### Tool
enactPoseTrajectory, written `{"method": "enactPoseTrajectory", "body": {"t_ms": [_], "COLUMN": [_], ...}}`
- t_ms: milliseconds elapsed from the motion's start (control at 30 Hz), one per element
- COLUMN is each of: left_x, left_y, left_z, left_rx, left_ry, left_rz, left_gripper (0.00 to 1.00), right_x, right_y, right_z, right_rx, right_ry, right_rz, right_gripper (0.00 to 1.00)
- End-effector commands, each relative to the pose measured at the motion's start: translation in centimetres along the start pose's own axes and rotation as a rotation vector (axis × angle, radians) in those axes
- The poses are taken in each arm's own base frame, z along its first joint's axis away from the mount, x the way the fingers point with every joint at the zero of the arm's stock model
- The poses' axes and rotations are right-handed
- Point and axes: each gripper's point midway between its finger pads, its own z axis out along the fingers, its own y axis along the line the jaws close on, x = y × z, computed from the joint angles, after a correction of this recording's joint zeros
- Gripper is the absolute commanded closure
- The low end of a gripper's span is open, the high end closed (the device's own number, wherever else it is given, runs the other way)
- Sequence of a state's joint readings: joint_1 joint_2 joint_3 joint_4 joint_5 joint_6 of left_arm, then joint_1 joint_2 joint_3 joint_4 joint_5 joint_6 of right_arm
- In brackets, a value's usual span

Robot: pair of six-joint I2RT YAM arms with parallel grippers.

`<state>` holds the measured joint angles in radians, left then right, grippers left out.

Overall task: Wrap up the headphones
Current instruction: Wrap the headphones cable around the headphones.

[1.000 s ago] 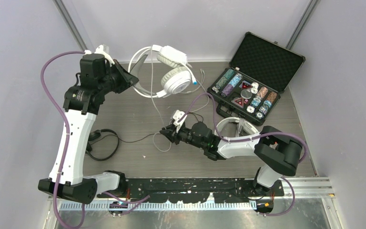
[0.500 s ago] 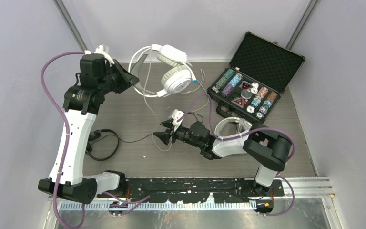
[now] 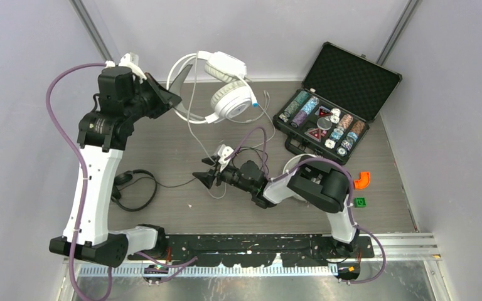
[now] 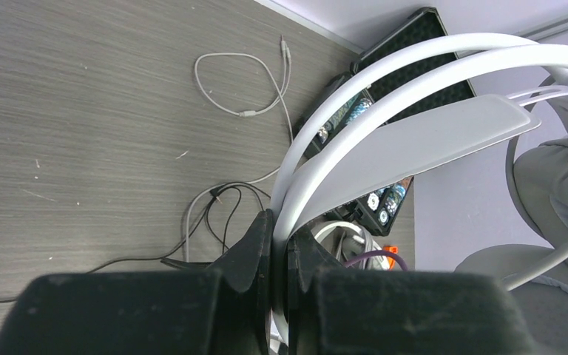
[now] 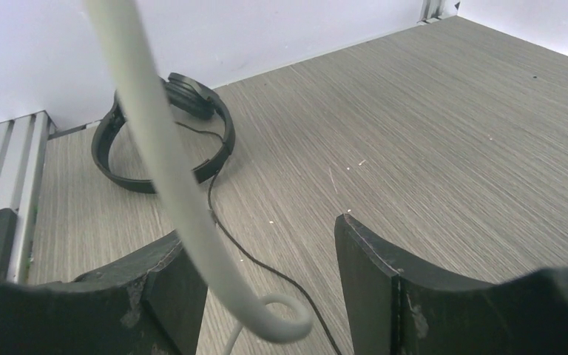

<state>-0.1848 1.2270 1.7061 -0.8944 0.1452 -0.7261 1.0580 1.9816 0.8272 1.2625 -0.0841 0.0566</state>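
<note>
My left gripper is raised at the back left, shut on the headband of the white headphones, whose cups hang to its right. Their thin white cable drops to the table centre. There my right gripper sits low and open. The cable passes loosely between its jaws, close to the left finger, and curls below. A small black headset with a black cable lies at the left, ahead of the right gripper. A coil of white cable lies partly under the right arm.
An open black case of poker chips stands at the back right. An orange piece and a green block lie at the right. A loose grey cable loop lies on the table.
My right gripper has opened and slid left along the table, releasing its pinch on the white cable. The left arm has shifted the headphones slightly up.
</note>
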Motion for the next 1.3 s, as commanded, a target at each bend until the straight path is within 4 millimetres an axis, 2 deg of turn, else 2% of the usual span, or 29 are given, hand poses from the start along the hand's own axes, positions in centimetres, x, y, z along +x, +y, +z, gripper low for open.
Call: {"method": "enactPoseTrajectory", "body": {"t_ms": [0,100,133,267,300,333,533,767,967,1267], "left_x": [-2.4,-2.6,-2.8,-4.1,-4.5,-5.0,-8.1,-9.9,-10.7,-10.0], "left_y": [-3.1,-3.2,-3.3,-3.2,-3.2,-3.0,-2.2,-2.2,-1.6,-2.5], "left_z": [-1.1,-1.2,-1.3,-1.5,-1.6,-1.5,-1.3,-2.0,-2.7,-2.4], "left_rx": [0.113,0.114,0.112,0.091,0.078,0.064,-0.033,-0.063,-0.073,0.014], "left_ry": [-0.071,-0.077,-0.083,-0.131,-0.148,-0.163,-0.261,-0.295,-0.288,-0.239], "left_rz": [-0.022,-0.019,-0.014,0.017,0.027,0.034,0.087,0.098,0.071,0.026], "left_gripper": [1.0,1.0,1.0,1.0,1.0,1.0,1.0,1.0,1.0,1.0], "right_x": [-2.3,-1.4,-1.4,-0.9,-0.8,-0.6,0.3,0.0,0.1,0.6], "right_y": [-0.6,-0.5,-0.5,-0.5,-0.6,-0.8,-1.9,-2.8,-3.8,-4.4], "right_z": [1.4,1.7,1.8,1.5,1.4,1.1,-0.2,-0.9,-1.2,-1.3], "right_rx": [0.026,0.021,0.019,0.024,0.029,0.035,0.079,0.099,0.123,0.138], "right_ry": [-0.123,-0.116,-0.122,-0.12,-0.115,-0.109,-0.085,-0.084,-0.083,-0.076], "right_rz": [0.013,0.045,0.054,0.082,0.084,0.084,0.1,0.103,0.128,0.15], "right_gripper": [0.36,0.42,0.47,0.88,0.96,1.0,1.0,1.0,1.0,1.0]}}
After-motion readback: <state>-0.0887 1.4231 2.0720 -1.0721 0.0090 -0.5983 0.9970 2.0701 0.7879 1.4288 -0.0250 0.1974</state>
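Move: The headphone cable hangs between the right hand's open fingers: the stretch to be pinched is about 1 cm ahead, 1 cm left and 2 cm below that hand. The cable's lower loop lies some 5 cm back, 4 cm right and 13 cm down; the black headset is about 7 cm back, 25 cm left and 12 cm below. From the left hand the pinch spot is roughly 6 cm back, 5 cm right and 28 cm down; its held headphones' middle is 4 cm ahead, 9 cm right, nearly level. Downward about 2.5 cm goes the right hand, shutting its fingers on the hanging cable, then it draws right and forward with the cable pinched. Meanwhile the left hand, still gripping the headband, carries the headphones some 6 cm left, forward and up, away from the pinch, rolling its left side up and turning counter-clockwise. ##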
